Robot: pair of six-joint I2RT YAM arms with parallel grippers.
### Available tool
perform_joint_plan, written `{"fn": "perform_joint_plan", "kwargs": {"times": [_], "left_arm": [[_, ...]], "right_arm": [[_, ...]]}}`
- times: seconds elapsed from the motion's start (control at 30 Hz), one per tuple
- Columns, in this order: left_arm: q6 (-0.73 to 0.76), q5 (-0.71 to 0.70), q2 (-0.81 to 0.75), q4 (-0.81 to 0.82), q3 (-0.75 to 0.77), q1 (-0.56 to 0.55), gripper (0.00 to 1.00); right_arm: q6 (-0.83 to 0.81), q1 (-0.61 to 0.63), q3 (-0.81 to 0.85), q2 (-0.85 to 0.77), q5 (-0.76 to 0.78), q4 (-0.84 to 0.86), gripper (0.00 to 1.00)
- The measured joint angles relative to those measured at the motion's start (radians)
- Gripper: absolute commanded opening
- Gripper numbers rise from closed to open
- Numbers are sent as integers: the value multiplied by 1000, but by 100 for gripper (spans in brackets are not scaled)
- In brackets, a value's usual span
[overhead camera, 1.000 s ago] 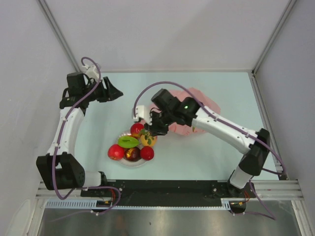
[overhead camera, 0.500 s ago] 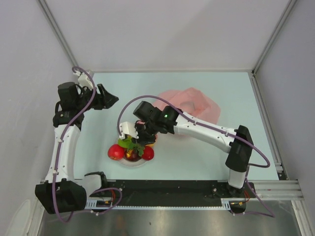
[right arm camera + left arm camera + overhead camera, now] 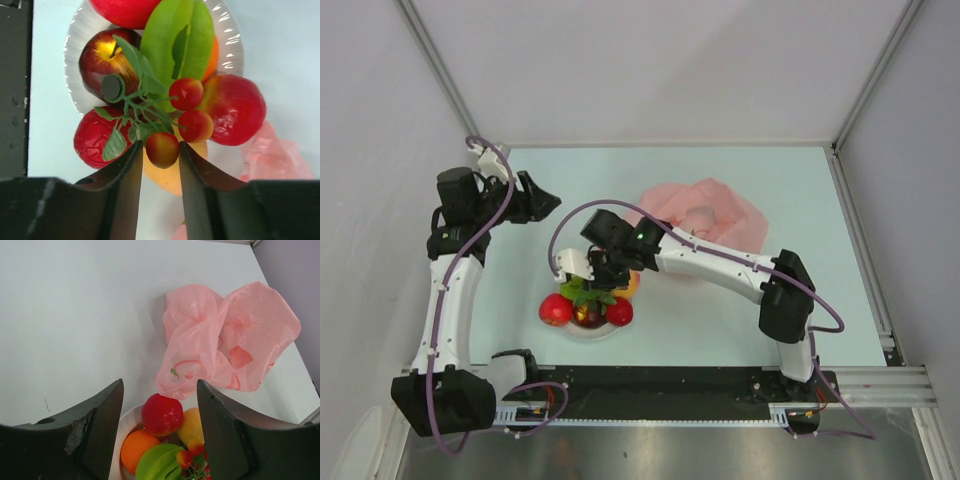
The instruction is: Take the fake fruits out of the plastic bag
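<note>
The fake fruits are piled on a white plate (image 3: 582, 330): a red apple (image 3: 161, 413), an orange ball (image 3: 135, 450), a green one (image 3: 175, 40), a dark red apple (image 3: 102, 55) and a yellow-orange one (image 3: 170, 177). A sprig of red berries (image 3: 162, 149) with green leaves lies on top of the pile. My right gripper (image 3: 161, 145) is opening around its nearest berry, directly over the plate (image 3: 80, 35). The pink plastic bag (image 3: 705, 215) lies crumpled and flat behind the plate. My left gripper (image 3: 548, 205) hangs open and empty at the back left, above the table.
The plate sits near the front edge of the table, just ahead of the black base rail (image 3: 650, 380). The right arm's forearm (image 3: 720, 265) stretches across in front of the bag. Grey walls close the table on three sides.
My right gripper has carried the berry sprig leftward and down onto the fruit pile. The left arm drew back to the left, then held still.
</note>
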Motion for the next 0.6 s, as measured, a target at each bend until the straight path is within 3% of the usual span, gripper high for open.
{"fn": "perform_joint_plan", "kwargs": {"times": [0.17, 0.23, 0.27, 0.53, 0.6], "left_arm": [[0, 0, 0, 0, 0, 0, 66], [0, 0, 0, 0, 0, 0, 66], [0, 0, 0, 1, 0, 0, 66], [7, 0, 1, 1, 0, 0, 68], [19, 0, 3, -4, 0, 0, 75]], "right_arm": [[13, 0, 6, -2, 39, 10, 67], [14, -5, 5, -5, 53, 8, 93], [16, -8, 3, -9, 58, 6, 99], [66, -118, -19, -127, 95, 2, 100], [101, -173, -28, -177, 104, 18, 100]]}}
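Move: The right hand, still gripping one tomato of the leafy cherry-tomato bunch, is just over the fruit-filled plate, whose middle lies about 4 cm back, 4 cm left and 9 cm below. The yellow peach is 3 cm right and 1 cm ahead; the red apple is 5 cm ahead and 2 cm left. The pink plastic bag's middle stands some 13 cm ahead and 19 cm right. From the idle left hand the plate is roughly 16 cm back, 7 cm right and well below. The right fingers spread from their pinch to wide open and let go of the cherry-tomato bunch on top of the piled fruit, the hand barely shifting at first. Then it pulls away faster and faster, about 7 cm forward, as much up and some 6 cm right, towards the pink bag, turning nearly 20 degrees clockwise with the fingers left wide. ##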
